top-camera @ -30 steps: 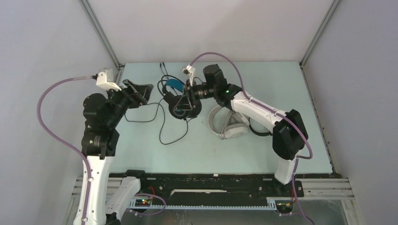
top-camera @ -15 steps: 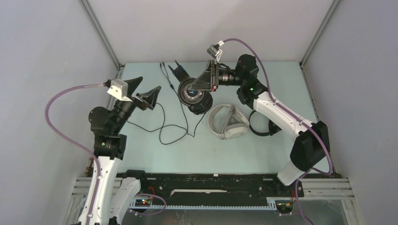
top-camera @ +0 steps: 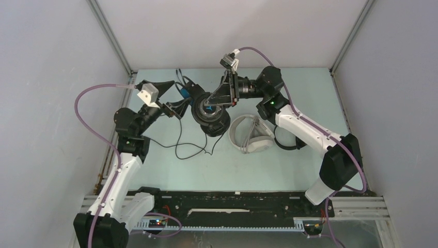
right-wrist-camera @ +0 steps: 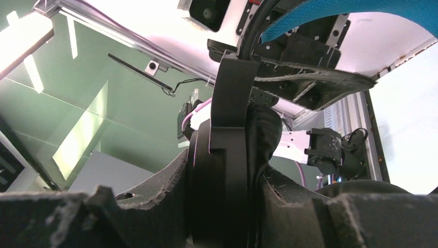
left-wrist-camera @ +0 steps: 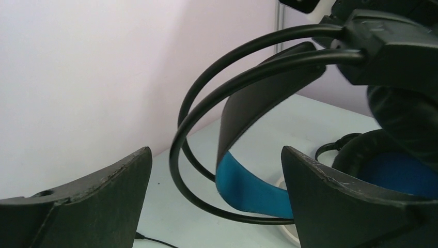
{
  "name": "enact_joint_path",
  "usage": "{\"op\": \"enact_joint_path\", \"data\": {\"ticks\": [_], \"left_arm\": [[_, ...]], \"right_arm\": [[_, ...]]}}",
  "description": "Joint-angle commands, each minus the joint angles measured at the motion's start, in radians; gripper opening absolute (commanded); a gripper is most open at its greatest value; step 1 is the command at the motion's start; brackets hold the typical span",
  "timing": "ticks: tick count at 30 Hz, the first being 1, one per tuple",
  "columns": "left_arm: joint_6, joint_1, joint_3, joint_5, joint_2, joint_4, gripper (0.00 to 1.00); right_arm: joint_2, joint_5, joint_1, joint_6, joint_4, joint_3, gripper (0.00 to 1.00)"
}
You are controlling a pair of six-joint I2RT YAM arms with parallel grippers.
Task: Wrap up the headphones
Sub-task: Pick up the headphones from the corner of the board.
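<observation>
My right gripper (top-camera: 213, 99) is shut on an ear cup (right-wrist-camera: 233, 170) of the black headphones (top-camera: 210, 112) with the blue headband (top-camera: 185, 91), holding them raised at the back middle. My left gripper (top-camera: 176, 97) is open just left of them. In the left wrist view the blue headband (left-wrist-camera: 250, 187) and its two thin black wire hoops (left-wrist-camera: 192, 106) sit between my fingers (left-wrist-camera: 106, 199) without touching them. The headphones' thin cable (top-camera: 182, 146) trails loose over the table. The white-grey headphones (top-camera: 252, 135) lie right of centre. A smaller black pair (top-camera: 287, 142) lies partly under my right arm.
The pale blue table (top-camera: 227, 170) is closed in by grey walls on the left, back and right. A black rail (top-camera: 232, 204) runs along the near edge by the arm bases. Purple hoses (top-camera: 85, 98) loop beside both arms.
My left arm has swung right towards the held headphones and its jaws have opened wider around the headband. My right arm has shifted the headphones higher and slightly right.
</observation>
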Motion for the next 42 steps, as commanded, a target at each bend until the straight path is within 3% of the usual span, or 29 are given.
{"op": "enact_joint_path", "data": {"ticks": [1, 12, 17, 26, 30, 38, 42], "left_arm": [[0.064, -0.005, -0.012, -0.023, 0.016, 0.086, 0.95], [0.1, -0.006, -0.029, 0.088, 0.082, 0.254, 0.92], [0.039, -0.009, -0.025, 0.168, 0.117, 0.35, 0.92], [0.011, -0.01, -0.044, 0.202, 0.137, 0.385, 0.79], [0.011, -0.01, -0.056, 0.193, 0.133, 0.379, 0.66], [0.0, -0.011, -0.072, 0.134, 0.106, 0.339, 0.28], [0.042, -0.01, -0.041, 0.063, 0.083, 0.199, 0.03]], "right_arm": [[-0.087, -0.005, 0.009, -0.003, 0.062, 0.007, 0.18], [-0.092, -0.024, 0.016, 0.013, 0.071, 0.007, 0.18], [-0.089, -0.043, 0.024, -0.029, 0.02, 0.007, 0.18], [-0.091, -0.035, 0.025, -0.074, -0.031, 0.002, 0.18], [-0.092, -0.025, 0.02, -0.06, -0.014, 0.003, 0.18], [-0.086, -0.035, 0.011, -0.104, -0.056, 0.002, 0.24], [-0.105, -0.011, -0.006, -0.184, -0.129, 0.002, 0.43]]}}
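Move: Between the open left fingers and just beyond them hangs the headphones' headband, about 4 cm ahead of the left hand, 1 cm to its right and level with it. The ear cups hang some 10 cm to that hand's right, 5 cm back and 3 cm lower; the white headphones lie on the table roughly 24 cm right, 10 cm back and 25 cm below. From the right hand, already gripping by the cups, the headband is about 10 cm left and 4 cm ahead, level. Easing about 1 cm forward, then some 2 cm to its right with the fingertips tipping up about 10 degrees, the left hand meets the headband and shuts its wide-open fingers on the thin outer hoops, drifting a little left and forward as they close. The right hand keeps its grip and draws the headphones back about 2.5 cm, rising slightly at first and then sinking again. ##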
